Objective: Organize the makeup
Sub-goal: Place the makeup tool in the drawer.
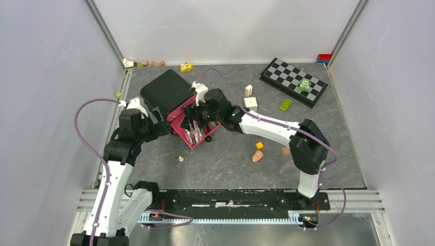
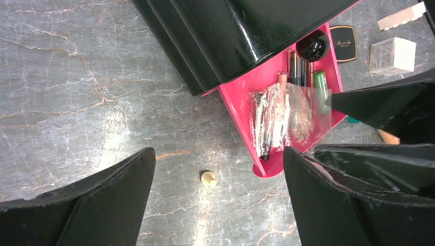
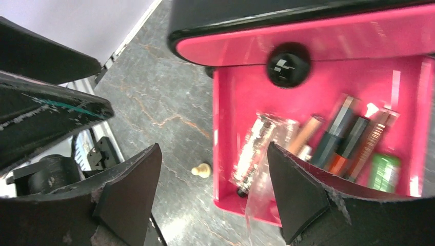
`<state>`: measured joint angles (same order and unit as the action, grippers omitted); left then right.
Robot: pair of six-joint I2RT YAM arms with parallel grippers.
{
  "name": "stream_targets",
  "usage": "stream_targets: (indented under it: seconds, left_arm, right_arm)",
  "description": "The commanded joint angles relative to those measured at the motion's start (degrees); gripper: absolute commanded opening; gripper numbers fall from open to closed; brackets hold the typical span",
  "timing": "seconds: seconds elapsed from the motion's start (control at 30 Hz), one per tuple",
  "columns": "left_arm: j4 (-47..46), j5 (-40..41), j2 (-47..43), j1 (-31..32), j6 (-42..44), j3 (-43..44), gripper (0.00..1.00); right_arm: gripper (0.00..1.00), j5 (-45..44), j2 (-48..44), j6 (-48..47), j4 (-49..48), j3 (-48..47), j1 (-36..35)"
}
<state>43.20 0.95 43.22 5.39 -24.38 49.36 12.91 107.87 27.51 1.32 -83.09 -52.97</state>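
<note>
A black box (image 1: 166, 91) has its pink drawer (image 2: 236, 110) pulled out. Makeup lies in the drawer: a clear plastic bag of thin brushes (image 2: 274, 120), dark and brown tubes (image 3: 341, 136) and a green tube (image 2: 320, 84). My right gripper (image 3: 213, 146) hovers open over the drawer's near end. A flap of the clear bag (image 3: 256, 200) stands beside its right finger. My left gripper (image 2: 219, 151) is wide open and empty, well above the table left of the drawer. A black compact (image 2: 342, 37) lies past the drawer. A peach sponge (image 1: 257, 156) and a puff (image 1: 285, 151) lie at the front right.
A cream chess pawn (image 2: 208, 178) lies on the table in front of the drawer. A white cube (image 2: 392, 55) and a white block (image 1: 249, 90) sit right of the box. A chessboard (image 1: 293, 82) with a green toy is at the back right. Small toys line the back wall.
</note>
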Motion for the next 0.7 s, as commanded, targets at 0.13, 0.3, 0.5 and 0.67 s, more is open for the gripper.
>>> stream_targets:
  seconds: [0.13, 0.3, 0.5, 0.67]
  left_arm:
    - [-1.28, -0.69, -0.61, 0.24, 0.7, 0.34, 1.0]
    - [-1.37, -0.68, -0.58, 0.25, 0.67, 0.29, 1.0]
    - [-1.28, -0.69, -0.81, 0.26, 0.65, 0.32, 1.0]
    - [-1.3, -0.68, -0.73, 0.29, 0.65, 0.3, 1.0]
  right_arm:
    - [0.82, -2.59, -7.17, -0.32, -4.21, 11.97, 5.03]
    - [0.81, -1.55, -8.12, -0.42, -4.93, 14.02, 5.86]
    - [0.71, -0.64, -7.94, -0.73, -5.86, 14.3, 5.86]
    - [0.36, 3.3, -7.88, 0.17, -9.99, 14.95, 5.87]
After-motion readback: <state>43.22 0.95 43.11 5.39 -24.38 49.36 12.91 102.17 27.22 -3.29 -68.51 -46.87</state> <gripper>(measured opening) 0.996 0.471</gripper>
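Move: The clear bag of makeup tools lies in the open drawer. Its loose end is about 7 cm to the right of the right hand, 2 cm ahead and some 6 cm below. The dark pens lie about 4 cm beyond that loose end, level with it sideways. The green tube is 5 cm beyond it and 2 cm farther right, and the drawer's front knob 2 cm to its right and 1 cm nearer. From the left hand the loose end lies roughly 17 cm right, 7 cm ahead and 10 cm below. The right fingers come around the clear bag's loose end and close to about half open, though a pinch on the plastic can't be made out. To get there the hand sweeps about 7 cm right and a little forward, dipping some 5 cm down into the drawer as it goes, then eases up and back left by about a centimetre while the fingers close. ##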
